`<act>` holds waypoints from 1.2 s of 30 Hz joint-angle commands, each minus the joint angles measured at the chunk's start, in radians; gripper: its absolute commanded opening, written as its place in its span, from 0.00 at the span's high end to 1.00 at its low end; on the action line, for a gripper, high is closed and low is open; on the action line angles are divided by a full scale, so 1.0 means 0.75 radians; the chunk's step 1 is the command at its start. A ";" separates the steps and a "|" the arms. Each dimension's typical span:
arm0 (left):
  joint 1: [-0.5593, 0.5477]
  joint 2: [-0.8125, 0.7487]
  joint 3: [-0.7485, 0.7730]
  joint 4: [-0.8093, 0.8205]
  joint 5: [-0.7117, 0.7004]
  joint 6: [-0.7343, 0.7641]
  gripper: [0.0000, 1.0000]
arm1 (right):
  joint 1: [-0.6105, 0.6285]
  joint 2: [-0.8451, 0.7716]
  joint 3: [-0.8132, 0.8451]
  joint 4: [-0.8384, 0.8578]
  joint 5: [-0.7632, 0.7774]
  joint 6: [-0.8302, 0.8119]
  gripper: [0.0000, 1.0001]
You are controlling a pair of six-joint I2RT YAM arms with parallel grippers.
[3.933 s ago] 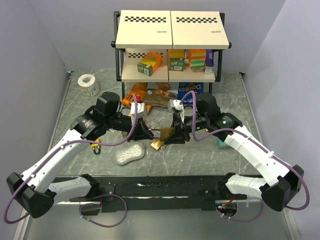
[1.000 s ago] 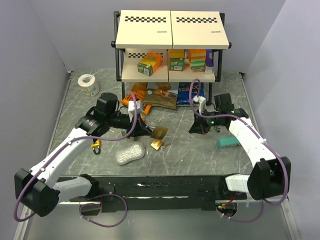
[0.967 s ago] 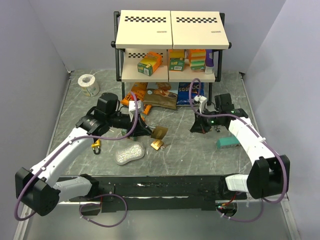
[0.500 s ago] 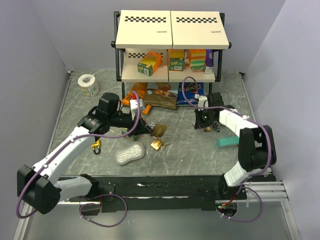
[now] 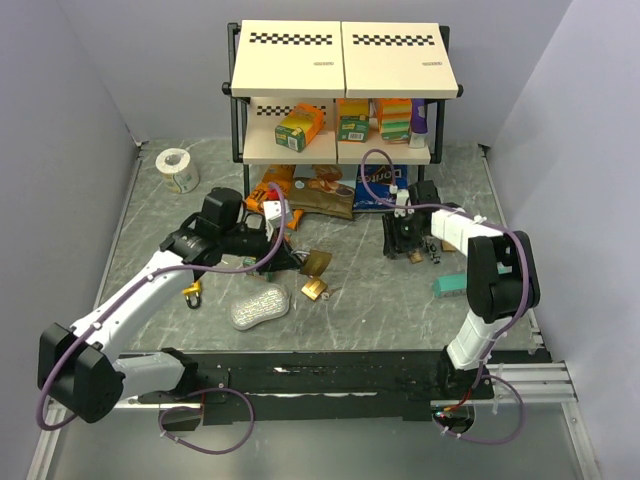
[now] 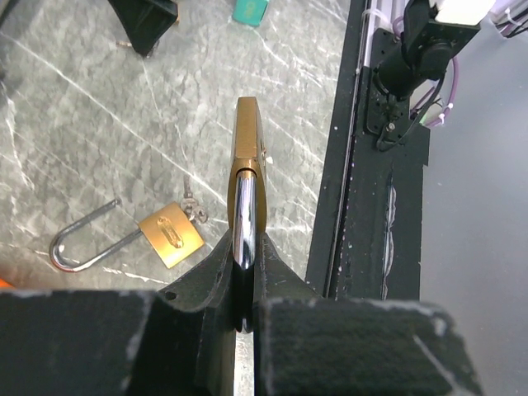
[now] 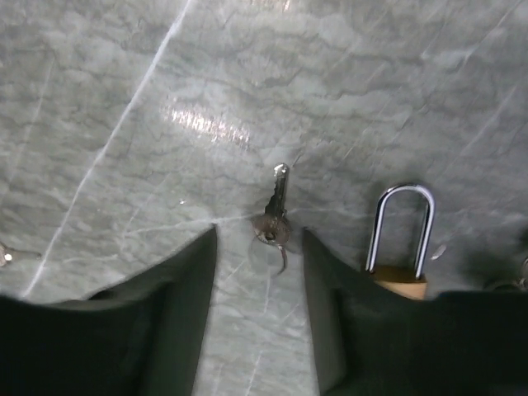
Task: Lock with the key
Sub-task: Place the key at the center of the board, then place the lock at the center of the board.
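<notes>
My left gripper is shut on the steel shackle of a brass padlock, holding it edge-on above the table. From above, this held padlock hangs just right of the left gripper. My right gripper stands open, pointing down at the marble table. A small key on a ring lies flat on the table between the fingertips, free of both. In the top view the right gripper sits in front of the shelf; the key is too small to make out there.
A second brass padlock with an open shackle lies under the held one. Another small padlock lies just right of the key. On the table are a teal block, a mesh pouch, a tape roll and a shelf rack.
My right gripper has opened and the key now lies loose on the table. The right arm has folded in closer to the shelf. The left gripper still holds its padlock.
</notes>
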 commanded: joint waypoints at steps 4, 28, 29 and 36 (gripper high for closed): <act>-0.001 0.037 0.077 0.104 0.062 -0.083 0.99 | -0.007 -0.183 0.049 -0.023 -0.150 -0.081 0.26; -0.079 0.290 0.141 0.450 0.109 -0.979 0.99 | 0.759 -0.966 -0.315 0.257 -0.200 -0.652 0.01; -0.083 0.288 0.143 0.450 0.111 -0.983 0.99 | 0.774 -0.953 -0.315 0.270 -0.180 -0.660 0.01; -0.089 0.276 0.124 0.458 0.130 -0.982 0.99 | 0.802 -0.878 -0.303 0.327 -0.123 -0.707 0.01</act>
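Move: For the right hand, just above the key on the table, the padlock body held by the left hand is about 22 cm left, 14 cm back and 17 cm up. The key is 2 cm below it; a small padlock lies some 6 cm right and 3 cm back, the open padlock 23 cm left and 12 cm back, both 2 cm lower. The held body sits about 6 cm right of the left hand, 1 cm ahead, 2 cm lower. Opening wide, the right hand sweeps 27 cm up, left and back towards the padlock the left carries rightward. ##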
